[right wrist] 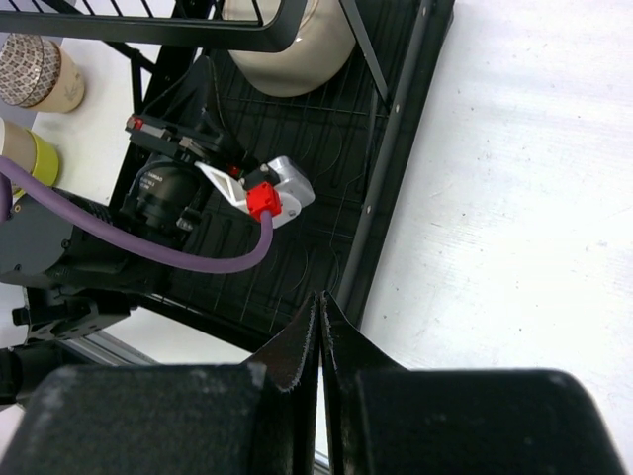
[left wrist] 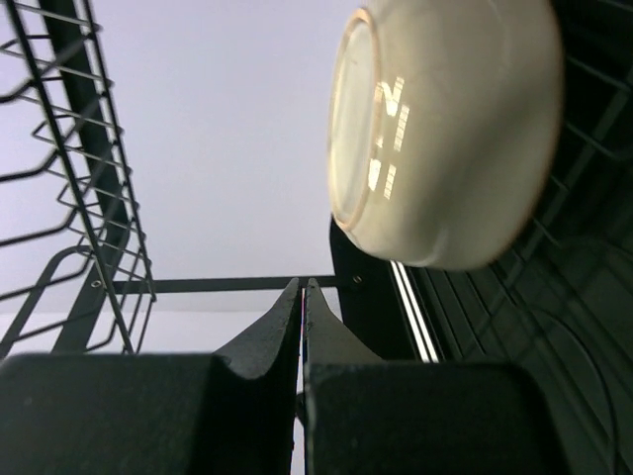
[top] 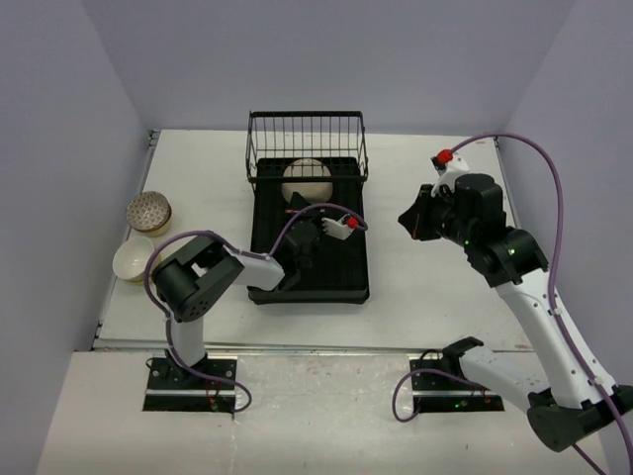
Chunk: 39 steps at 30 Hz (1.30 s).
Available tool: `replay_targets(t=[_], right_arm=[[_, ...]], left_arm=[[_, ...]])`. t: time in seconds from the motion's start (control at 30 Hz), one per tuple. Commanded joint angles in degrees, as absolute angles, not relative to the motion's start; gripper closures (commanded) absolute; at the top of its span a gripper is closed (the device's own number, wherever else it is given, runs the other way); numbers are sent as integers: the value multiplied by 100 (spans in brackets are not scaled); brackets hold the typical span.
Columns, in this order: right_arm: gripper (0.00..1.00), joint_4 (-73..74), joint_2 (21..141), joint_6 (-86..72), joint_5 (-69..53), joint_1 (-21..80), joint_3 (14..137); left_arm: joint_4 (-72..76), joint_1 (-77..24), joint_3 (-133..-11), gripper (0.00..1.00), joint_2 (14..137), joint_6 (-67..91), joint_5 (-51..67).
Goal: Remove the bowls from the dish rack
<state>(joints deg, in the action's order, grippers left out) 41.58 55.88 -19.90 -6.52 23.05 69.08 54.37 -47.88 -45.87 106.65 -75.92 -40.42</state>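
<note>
The black dish rack (top: 351,262) sits mid-table, with its wire basket (top: 307,139) at the far end. One cream bowl (top: 307,182) leans on its side in the rack by the basket; it also shows in the left wrist view (left wrist: 445,129) and the right wrist view (right wrist: 287,59). My left gripper (top: 300,230) is shut and empty, well above the rack floor, just short of that bowl (left wrist: 303,287). My right gripper (top: 407,223) is shut and empty, held above the table to the right of the rack. A net-pattern bowl (top: 149,211) and a lime-yellow bowl (right wrist: 30,158) stand on the table to the left.
The net-pattern bowl (right wrist: 35,64) stands just beyond the lime-yellow bowl. The left bowls stand near the table's left edge (top: 119,237). My left arm's purple cable (right wrist: 178,252) and wrist camera (right wrist: 267,193) lie over the rack floor. White table (right wrist: 524,198) spreads to the right of the rack.
</note>
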Motion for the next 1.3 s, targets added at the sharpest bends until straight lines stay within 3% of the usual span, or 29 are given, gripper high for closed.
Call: replay_targets(t=[0.0,0.67,1.0,1.27], right_arm=[[100,4157,5625,-1969,-571,2241,7163],[100,4201,5678,-1951,-606,2021,7224],[100,4263,5748,-1916,-510,2013,7356],[100,4254,5748,-1934,-475,2013,7418]], left_arm=[[6125,-4693,-4948,100,10923,-7795,-3990],[6724,-4254,-5853,100,12058,-7849,-3753],[4828,-4122,-6292,100,11822,-6689,-3059],[4377,-4052,-6311,100,11821,-6337,-2900]])
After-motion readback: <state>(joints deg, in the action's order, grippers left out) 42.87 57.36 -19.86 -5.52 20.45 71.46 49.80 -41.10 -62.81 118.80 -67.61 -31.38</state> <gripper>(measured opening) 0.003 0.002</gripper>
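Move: The last bowl in the dish rack, a pale one lying base-up, is about 7 cm ahead of my left hand, 5 cm to its right and some 6 cm below it. The wire shelf is roughly 12 cm ahead, 3 cm right and about 8 cm above; the rack's right rim runs about 20 cm to my right, level with the bowl and 8 cm down. From my right hand the bowl is about 12 cm ahead, 28 cm left and 20 cm below. With the fingers kept shut and pointing forward, I reach my left hand about 7.5 cm forward, sinking slightly, under the wire shelf to the bowl's upturned base. Over the last stretch I ease about 2 cm to the right, rolling the wrist some 10 degrees left side down, and push the fingertips against the left edge of the base. ##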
